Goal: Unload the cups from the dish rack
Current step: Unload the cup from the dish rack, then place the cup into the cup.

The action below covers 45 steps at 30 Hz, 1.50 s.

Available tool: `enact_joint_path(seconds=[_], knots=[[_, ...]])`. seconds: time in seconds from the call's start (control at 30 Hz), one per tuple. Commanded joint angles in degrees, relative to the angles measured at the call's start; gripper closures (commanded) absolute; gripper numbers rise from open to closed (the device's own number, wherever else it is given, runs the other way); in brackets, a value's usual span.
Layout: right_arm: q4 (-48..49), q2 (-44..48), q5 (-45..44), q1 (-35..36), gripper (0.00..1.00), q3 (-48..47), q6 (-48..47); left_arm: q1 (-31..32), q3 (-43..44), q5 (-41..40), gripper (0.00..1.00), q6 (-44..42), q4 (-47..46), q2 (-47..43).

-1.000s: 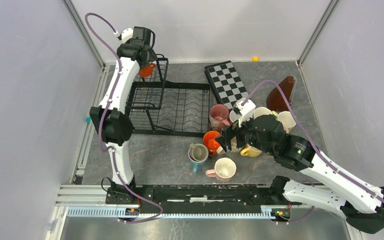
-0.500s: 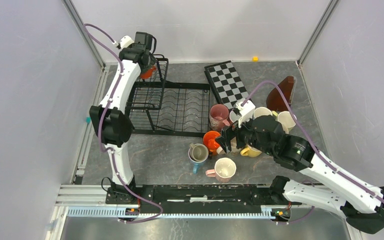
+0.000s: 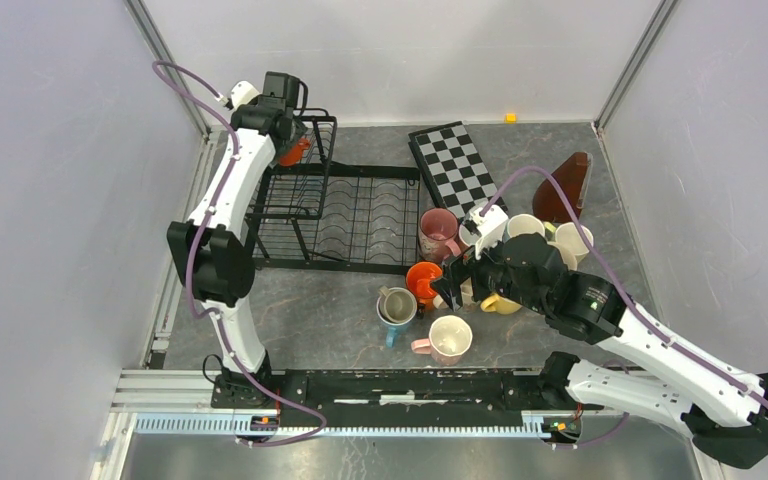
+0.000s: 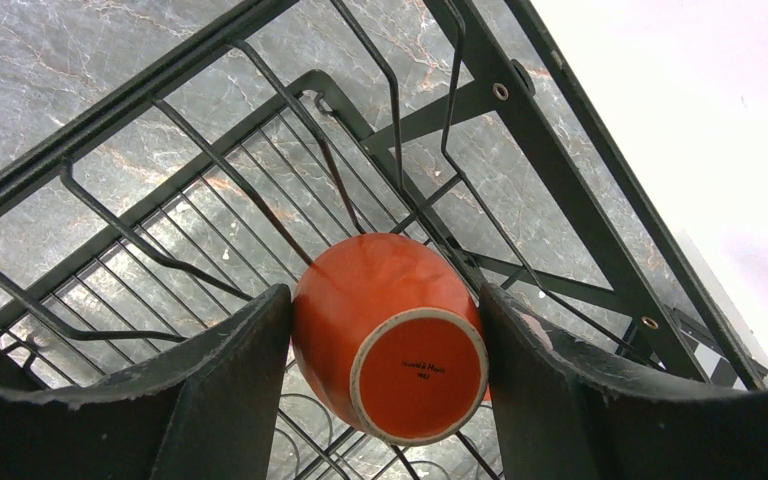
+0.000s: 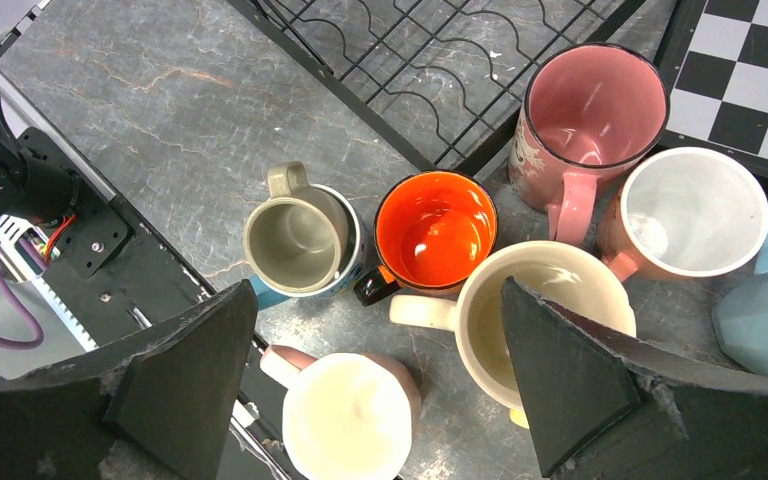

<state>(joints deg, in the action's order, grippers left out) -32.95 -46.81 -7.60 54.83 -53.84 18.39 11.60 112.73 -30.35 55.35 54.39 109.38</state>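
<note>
An orange cup lies tilted, base toward the camera, in the tall basket part of the black wire dish rack at its far left corner. My left gripper has a finger against each side of it. In the top view the orange cup shows just under the left gripper. My right gripper hangs open, holding nothing, above several cups standing on the table: pink, orange, beige inside blue, cream, and one with a pale inside.
A checkerboard lies right of the rack, and a brown object stands further right. More cups, a white-lined pink one and a light blue one, crowd the right gripper's side. Grey walls close in left, right and back.
The left gripper's jaws have narrowed onto the orange cup, and the left arm has shifted slightly left and back. The right arm has hardly moved.
</note>
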Motion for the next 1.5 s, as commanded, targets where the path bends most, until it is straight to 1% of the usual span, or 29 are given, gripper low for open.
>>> enact_joint_path(seconds=[0.0, 0.1, 0.33, 0.6, 0.87, 1.0, 1.03, 1.37, 1.47], knots=[[2.42, 0.58, 0.55, -0.14, 0.02, 0.06, 0.75, -0.32, -0.41, -0.85, 0.44, 1.78, -0.55, -2.42], [2.63, 0.36, 0.74, -0.16, 0.02, -0.11, 0.8, -0.35, -0.48, -0.52, 0.51, 0.67, -1.71, -3.58], [4.19, -1.03, 1.66, -0.19, 0.02, -0.8, 0.7, -0.65, 1.32, 0.46, 0.55, -1.85, -2.27, -4.93], [8.21, -4.17, 3.04, -0.16, 0.02, -2.21, 0.55, -2.04, 3.59, 2.74, 0.56, -4.6, -2.22, -5.61], [15.99, -8.97, 5.65, -0.33, 0.02, -5.62, 0.33, -3.41, 6.59, 8.46, 0.56, -5.52, -0.86, -6.53], [20.44, -11.68, 7.47, -1.24, 0.02, -7.3, 0.62, -3.6, 6.5, 10.87, 0.56, -4.96, -0.6, -7.72], [21.7, -12.28, 9.76, -1.67, 0.02, -7.47, 0.81, -3.68, 6.45, 11.44, 0.56, -4.57, -0.48, -7.95], [35.53, -17.4, 21.81, -6.89, 0.02, -8.66, 5.26, -3.95, 6.14, 18.08, 0.56, -2.05, -0.53, -10.74], [38.72, -18.63, 23.86, -8.27, 0.02, -9.02, 6.49, -3.93, 5.4, 20.21, 0.56, -1.27, -0.51, -11.74]])
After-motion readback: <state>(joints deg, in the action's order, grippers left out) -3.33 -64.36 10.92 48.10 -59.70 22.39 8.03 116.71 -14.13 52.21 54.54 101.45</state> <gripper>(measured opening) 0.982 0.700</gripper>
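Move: The left fingers already hold the orange cup in the upper basket, whose middle is about 3 cm back, 2 cm left and 3 cm lower. The empty lower rack lies roughly 12 cm back, 15 cm right and 20 cm below. From the right hand that cup is some 30 cm left, 27 cm ahead and about level; the lower rack is 15 cm left, 14 cm ahead and 20 cm below. Left, still pinching the orange cup, lifts 8 cm from the basket; open right goes 10 cm left, rising. ##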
